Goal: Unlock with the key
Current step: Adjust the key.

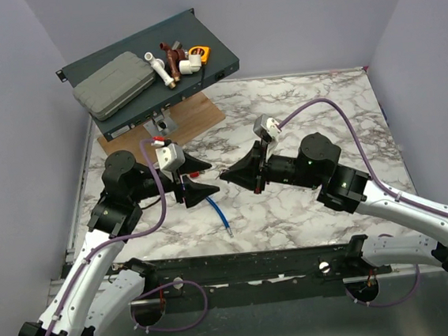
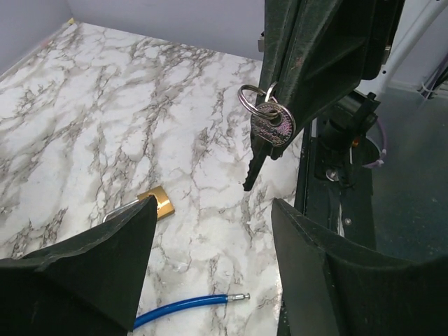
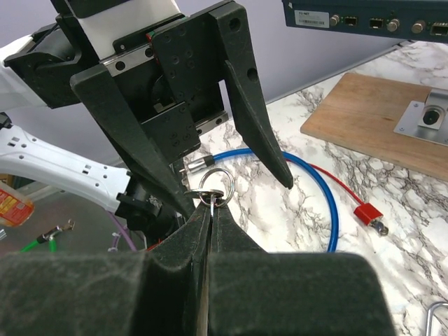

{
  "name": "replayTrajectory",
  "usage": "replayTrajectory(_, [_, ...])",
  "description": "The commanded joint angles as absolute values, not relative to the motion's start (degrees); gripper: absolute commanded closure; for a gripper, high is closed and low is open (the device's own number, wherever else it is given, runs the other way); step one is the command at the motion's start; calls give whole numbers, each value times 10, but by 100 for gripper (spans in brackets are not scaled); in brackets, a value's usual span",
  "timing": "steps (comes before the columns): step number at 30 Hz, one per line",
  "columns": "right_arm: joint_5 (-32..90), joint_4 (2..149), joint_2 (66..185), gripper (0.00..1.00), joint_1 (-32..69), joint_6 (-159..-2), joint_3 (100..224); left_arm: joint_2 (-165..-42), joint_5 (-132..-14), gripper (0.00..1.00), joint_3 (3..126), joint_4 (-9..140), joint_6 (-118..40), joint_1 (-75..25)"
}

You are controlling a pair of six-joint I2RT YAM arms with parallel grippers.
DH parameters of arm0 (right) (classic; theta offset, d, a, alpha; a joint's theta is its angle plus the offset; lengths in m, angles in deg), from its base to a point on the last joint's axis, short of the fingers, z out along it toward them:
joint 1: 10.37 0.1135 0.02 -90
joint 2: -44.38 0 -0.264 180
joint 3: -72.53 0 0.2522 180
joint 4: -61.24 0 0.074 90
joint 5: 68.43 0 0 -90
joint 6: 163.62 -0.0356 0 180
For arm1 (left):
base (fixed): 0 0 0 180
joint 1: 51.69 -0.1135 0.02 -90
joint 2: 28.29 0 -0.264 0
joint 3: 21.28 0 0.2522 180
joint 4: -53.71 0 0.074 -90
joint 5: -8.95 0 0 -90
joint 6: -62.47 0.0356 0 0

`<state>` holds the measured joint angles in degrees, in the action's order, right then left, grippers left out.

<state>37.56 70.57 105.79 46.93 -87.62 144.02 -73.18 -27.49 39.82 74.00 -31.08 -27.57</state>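
Observation:
The small silver key (image 2: 269,133) is pinched in my right gripper's fingertips, blade pointing down, above the marble table. My right gripper (image 3: 211,208) is shut on the key, and the ring (image 3: 215,187) and blade poke out past its fingertips. My left gripper (image 2: 213,206) is open just in front of the key, one finger on each side, touching nothing. In the top view the two grippers, left (image 1: 207,176) and right (image 1: 226,177), meet tip to tip at mid-table. The brass padlock (image 2: 155,201) lies flat on the table below, partly hidden behind my left finger (image 2: 105,259).
A blue cable (image 1: 216,212) lies on the marble under the grippers, with a red cable and plug (image 3: 365,212) beside it. A wooden board (image 1: 191,119) and a dark rack unit (image 1: 222,61) carrying a grey case (image 1: 113,85) and pipe fittings sit at the back left.

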Motion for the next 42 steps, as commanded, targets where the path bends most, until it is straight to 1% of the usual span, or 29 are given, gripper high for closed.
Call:
replayTrajectory(1, [389,689,1062,99,468,-883,1448,-729,-292,39,416,719,-298,-273])
replayTrajectory(3, [389,688,1064,99,468,-883,1447,-731,-289,45,420,713,-309,-271])
replayTrajectory(7, [389,684,1067,99,468,-885,1445,-735,-281,64,429,701,-330,-266])
replayTrajectory(10, [389,679,1069,99,468,-885,1444,-739,-269,73,432,695,-342,-262])
replayTrajectory(17, [385,674,1067,99,468,-888,1440,-742,-247,87,433,712,-335,-253])
replayTrajectory(19, [384,674,1065,99,468,-888,1439,-741,-246,89,433,722,-325,-253])
replayTrajectory(21, [382,674,1063,99,468,-887,1438,-741,-243,88,431,727,-319,-252])
replayTrajectory(22, [382,673,1063,99,468,-888,1438,-741,-243,79,429,727,-320,-251])
replayTrajectory(24, [383,672,1066,99,468,-890,1438,-741,-244,55,427,719,-324,-249])
replayTrajectory(27, [385,668,1069,99,468,-893,1438,-743,-246,54,427,705,-330,-247])
replayTrajectory(28, [386,666,1070,99,468,-895,1438,-743,-247,56,428,701,-333,-247])
replayTrajectory(30, [388,663,1071,99,468,-895,1437,-744,-248,64,428,695,-339,-246])
replayTrajectory(36, [385,666,1067,99,468,-897,1434,-737,-281,98,429,718,-319,-245])
replayTrajectory(37, [385,669,1067,99,468,-897,1433,-737,-287,100,431,722,-313,-246])
replayTrajectory(42, [372,689,1056,99,468,-893,1431,-736,-302,100,461,781,-280,-251])
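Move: The loose toothed key, dangling on the ring beside the right fingertips, lies about 4 cm to the left hand's right, 1 cm back and 1 cm higher. From the left hand, all some 30 cm lower on the table: the brass padlock about 14 cm ahead and 18 cm right, the blue hose's tip 6 cm back and 4 cm right, the red connector 14 cm ahead and 5 cm left. From the right hand, the key is level fore and aft, 1 cm left and 1 cm below. The left fingertips come to pinch the loose key beside the right gripper: the left hand rises about 2 cm while edging roughly 1 cm right towards the key and 1 cm back, its fingers nearly closing, reopening about halfway, then shutting fully. The right hand stays almost in place and keeps its shut grip on the other end of the key bunch. ##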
